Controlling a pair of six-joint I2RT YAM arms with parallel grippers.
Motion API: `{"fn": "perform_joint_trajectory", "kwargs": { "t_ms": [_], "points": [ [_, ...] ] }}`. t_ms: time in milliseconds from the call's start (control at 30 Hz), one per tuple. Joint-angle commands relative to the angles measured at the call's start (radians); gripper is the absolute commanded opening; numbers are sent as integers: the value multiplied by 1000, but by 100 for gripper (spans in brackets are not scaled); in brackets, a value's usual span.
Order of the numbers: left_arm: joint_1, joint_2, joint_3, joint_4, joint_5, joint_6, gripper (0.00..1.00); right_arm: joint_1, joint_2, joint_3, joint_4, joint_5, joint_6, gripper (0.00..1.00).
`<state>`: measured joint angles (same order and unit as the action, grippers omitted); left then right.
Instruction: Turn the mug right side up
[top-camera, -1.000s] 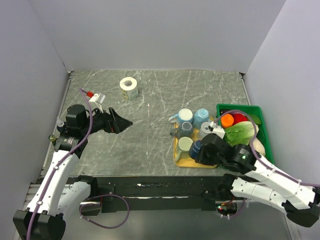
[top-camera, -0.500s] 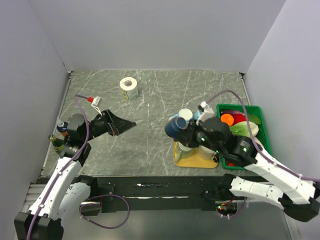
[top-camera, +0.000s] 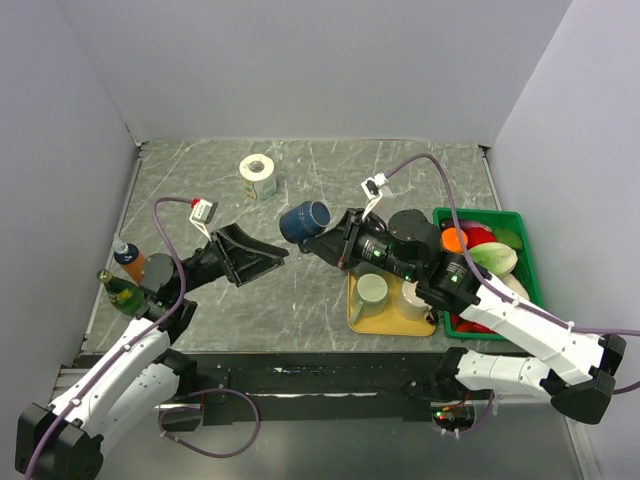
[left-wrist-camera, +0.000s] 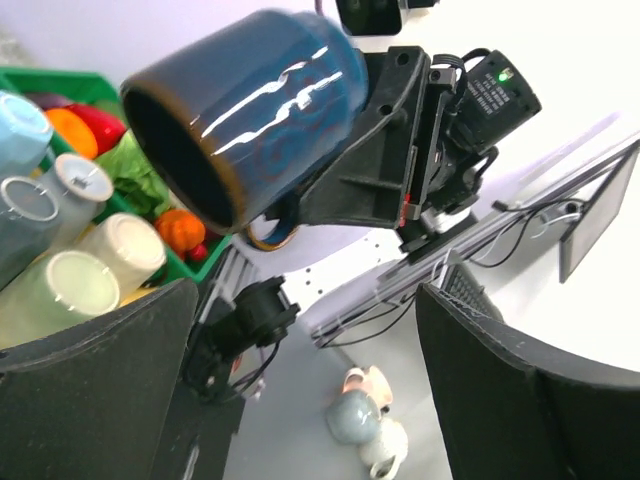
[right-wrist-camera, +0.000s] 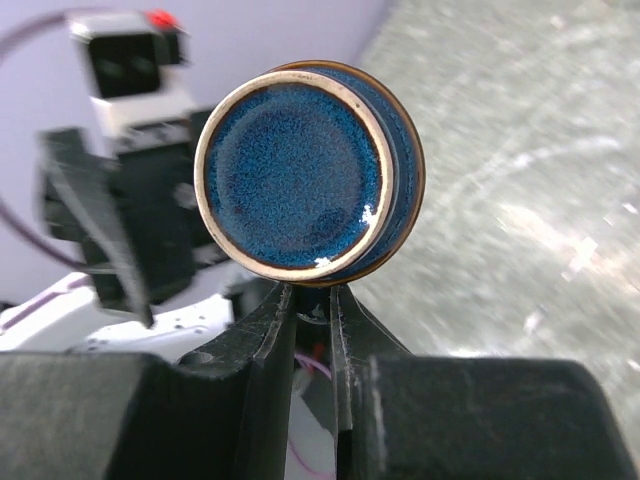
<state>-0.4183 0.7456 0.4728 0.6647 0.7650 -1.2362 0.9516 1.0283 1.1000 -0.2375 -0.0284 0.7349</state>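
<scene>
My right gripper (top-camera: 325, 240) is shut on the handle of a dark blue mug (top-camera: 303, 220) and holds it in the air over the middle of the table, on its side. The right wrist view shows the mug's base (right-wrist-camera: 292, 180) toward the camera above the closed fingers (right-wrist-camera: 275, 330). In the left wrist view the mug's mouth (left-wrist-camera: 240, 110) faces my left gripper (left-wrist-camera: 300, 390). My left gripper (top-camera: 268, 255) is open and empty, raised, pointing at the mug from the left, apart from it.
A yellow tray (top-camera: 385, 318) holds several mugs (top-camera: 371, 291). A green bin (top-camera: 520, 250) of vegetables stands at the right. A tape roll (top-camera: 258, 176) lies at the back. Two bottles (top-camera: 128, 256) stand at the left edge.
My right gripper has lifted the blue mug off the tray and carried it left and back. My left gripper has risen and swung right toward it.
</scene>
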Motion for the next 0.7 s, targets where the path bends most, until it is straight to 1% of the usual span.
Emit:
{"fn": "perform_joint_trajectory", "kwargs": {
  "t_ms": [0,33,100,133,200,267,300,400,533,667],
  "points": [
    [-20,12,-2,179,-66,-97,95,6,-28,40,233,-42,21,0],
    [-23,18,22,149,-67,-92,91,4,-31,31,268,-44,29,0],
    [-36,23,39,113,-94,-71,89,4,-31,11,303,-56,43,0],
    [-39,21,46,113,-104,-69,86,6,-30,8,311,-65,49,0],
    [-50,24,49,147,-121,-77,84,4,-25,-3,337,-77,54,0],
    [-53,46,66,138,-115,-75,82,4,-19,-5,357,-94,60,0],
    [-56,54,75,135,-99,-80,79,7,-11,-6,363,-100,64,0],
    [-63,70,81,171,-92,-92,75,6,-1,-17,377,-113,73,0],
    [-70,75,78,180,-112,-89,72,6,13,-26,395,-128,84,0],
    [-71,81,82,191,-121,-95,72,6,26,-28,399,-145,98,0]
  ]
}}
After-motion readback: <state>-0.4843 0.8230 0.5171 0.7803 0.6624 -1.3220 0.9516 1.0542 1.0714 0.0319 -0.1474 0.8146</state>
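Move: The right hand already holds the mug by its handle, the body's middle about 4 cm ahead and 2 cm left of the fingers, nearly level. From the open left hand the mug lies about 6 cm ahead, 8 cm right and 2 cm higher. From the right hand, a green mug stands roughly 12 cm right, level fore-and-aft, and the paper roll about 34 cm ahead and 18 cm left, both some 25 cm below. Right hand carries the held mug about 5 cm up and leftward towards the rising left hand's narrowing fingers. ##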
